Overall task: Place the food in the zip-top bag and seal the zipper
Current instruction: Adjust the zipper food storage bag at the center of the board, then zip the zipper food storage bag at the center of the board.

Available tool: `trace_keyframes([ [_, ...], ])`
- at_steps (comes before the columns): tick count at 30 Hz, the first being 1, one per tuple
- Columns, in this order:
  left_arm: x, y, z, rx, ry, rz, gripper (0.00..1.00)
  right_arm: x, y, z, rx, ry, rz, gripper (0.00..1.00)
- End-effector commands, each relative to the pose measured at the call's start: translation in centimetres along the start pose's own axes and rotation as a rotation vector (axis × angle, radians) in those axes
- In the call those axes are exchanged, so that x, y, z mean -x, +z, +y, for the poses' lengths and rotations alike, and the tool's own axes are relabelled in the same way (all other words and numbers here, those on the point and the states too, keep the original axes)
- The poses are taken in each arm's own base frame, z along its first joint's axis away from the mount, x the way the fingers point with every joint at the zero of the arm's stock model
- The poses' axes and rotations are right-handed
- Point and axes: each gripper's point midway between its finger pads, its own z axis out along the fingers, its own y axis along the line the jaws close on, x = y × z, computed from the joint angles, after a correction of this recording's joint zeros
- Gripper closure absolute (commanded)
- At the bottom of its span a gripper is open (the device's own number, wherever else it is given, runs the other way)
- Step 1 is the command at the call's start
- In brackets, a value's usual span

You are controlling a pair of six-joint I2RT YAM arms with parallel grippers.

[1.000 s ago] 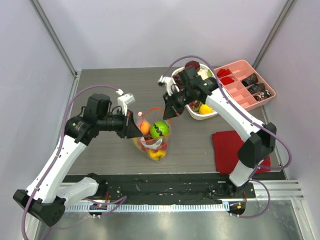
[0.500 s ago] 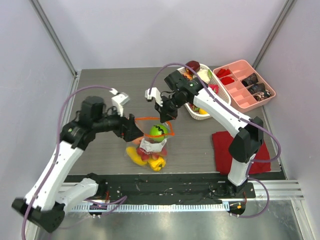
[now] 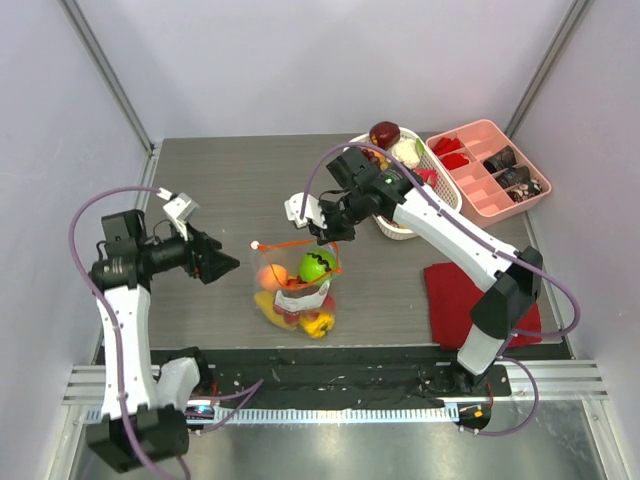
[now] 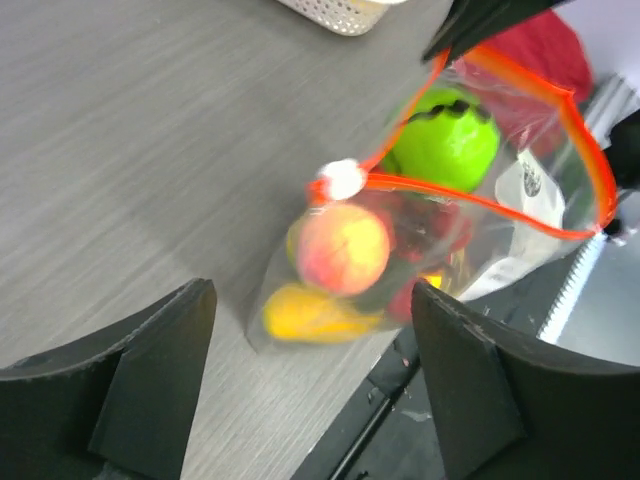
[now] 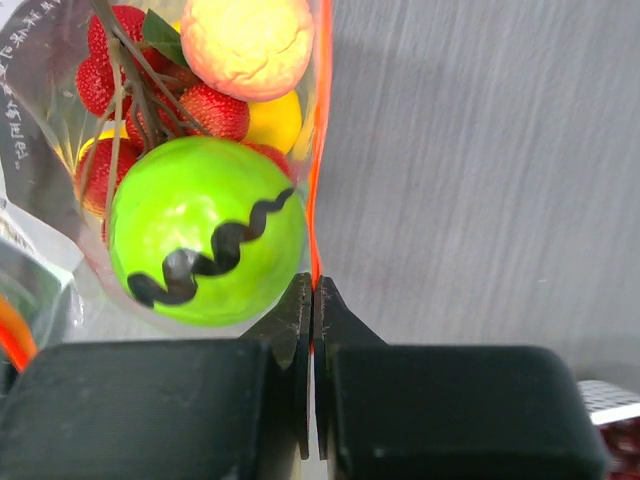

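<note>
The zip-top bag (image 3: 296,292) stands on the table's middle, its mouth up. Inside it is the food: a green piece (image 3: 314,265), an orange peach (image 3: 268,274), yellow pieces (image 3: 316,323) and red strawberries (image 5: 208,110). The orange-red zipper (image 3: 292,242) runs across the top, its white tip (image 4: 342,180) at the left end. My right gripper (image 5: 313,292) is shut on the zipper's right end, beside the green piece (image 5: 205,245). Well left of the bag, my left gripper (image 3: 228,266) is open and holds nothing, its wide fingers (image 4: 150,370) framing the bag (image 4: 420,230) from a distance.
A white perforated basket (image 3: 405,235) with more food stands behind my right arm. A pink compartment tray (image 3: 478,126) is at the back right. A red folded cloth (image 3: 450,290) lies at the right front. The table's front edge is just below the bag.
My left gripper has opened, let go of the bag's left end and drawn back to the left. My right gripper stays shut on the zipper and has shifted slightly left.
</note>
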Motion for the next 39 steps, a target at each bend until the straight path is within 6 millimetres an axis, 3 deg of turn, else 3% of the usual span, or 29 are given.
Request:
trace_keyframes([
  [1,0.2,-0.7,-2.4,-0.270,0.063,-0.133,0.20,3.2,-2.7,-1.4,-0.105,-0.194,-0.072,0.99],
  [2,0.0,-0.6,-2.2,-0.278,0.185,-0.152,0.21,3.4,-2.7,-1.4,-0.107,-0.205,-0.075,0.99],
  [3,-0.3,-0.8,-3.1,-0.307,0.158,-0.159,0.21,3.5,-2.6,-1.4,-0.106,-0.213,-0.078,0.99],
  [14,-2.5,0.5,-3.6,-0.376,0.330,-0.221,0.24,4.6,-1.1,-1.5,-0.091,-0.255,-0.089,0.99],
  [18,-2.8,1.1,-3.2,-0.395,0.313,-0.239,0.29,4.7,-1.0,-1.7,-0.098,-0.260,-0.088,0.99],
  [24,-2.9,2.1,-4.2,-0.484,0.253,-0.256,0.34,4.7,-0.8,-1.7,-0.099,-0.262,-0.086,0.99],
  [34,-1.6,3.3,-4.1,-0.538,0.202,-0.285,0.45,4.6,-0.4,-1.7,-0.096,-0.247,-0.083,0.99],
  [39,-1.2,3.5,-4.5,-0.578,0.095,-0.244,0.51,4.5,-0.1,-1.9,-0.100,-0.231,-0.077,0.99],
])
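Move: The white slider at the near-left end of the bag's orange zipper lies about 6 cm right of the left hand, 4 cm ahead and some 6 cm below. Inside the bag, the peach is about 10 cm right, 2 cm back and 11 cm below, and the green melon about 19 cm right, 1 cm ahead and 10 cm below. From the right hand, already pinching the rim, the slider is 15 cm left, 1 cm back and 2 cm lower; the melon is 2 cm left, 5 cm back and 8 cm lower. Bring the left gripper down about 6 cm and some 4 cm right onto the slider end, swinging its fingers clockwise by roughly 30 degrees to point right across the zipper and rolling its forward side up. Narrow the wide-open fingers to about half, one each side of the slider, without pinching. Keep the right fingers shut on the rim and shift it a couple of centimetres left and up, then hold there. ##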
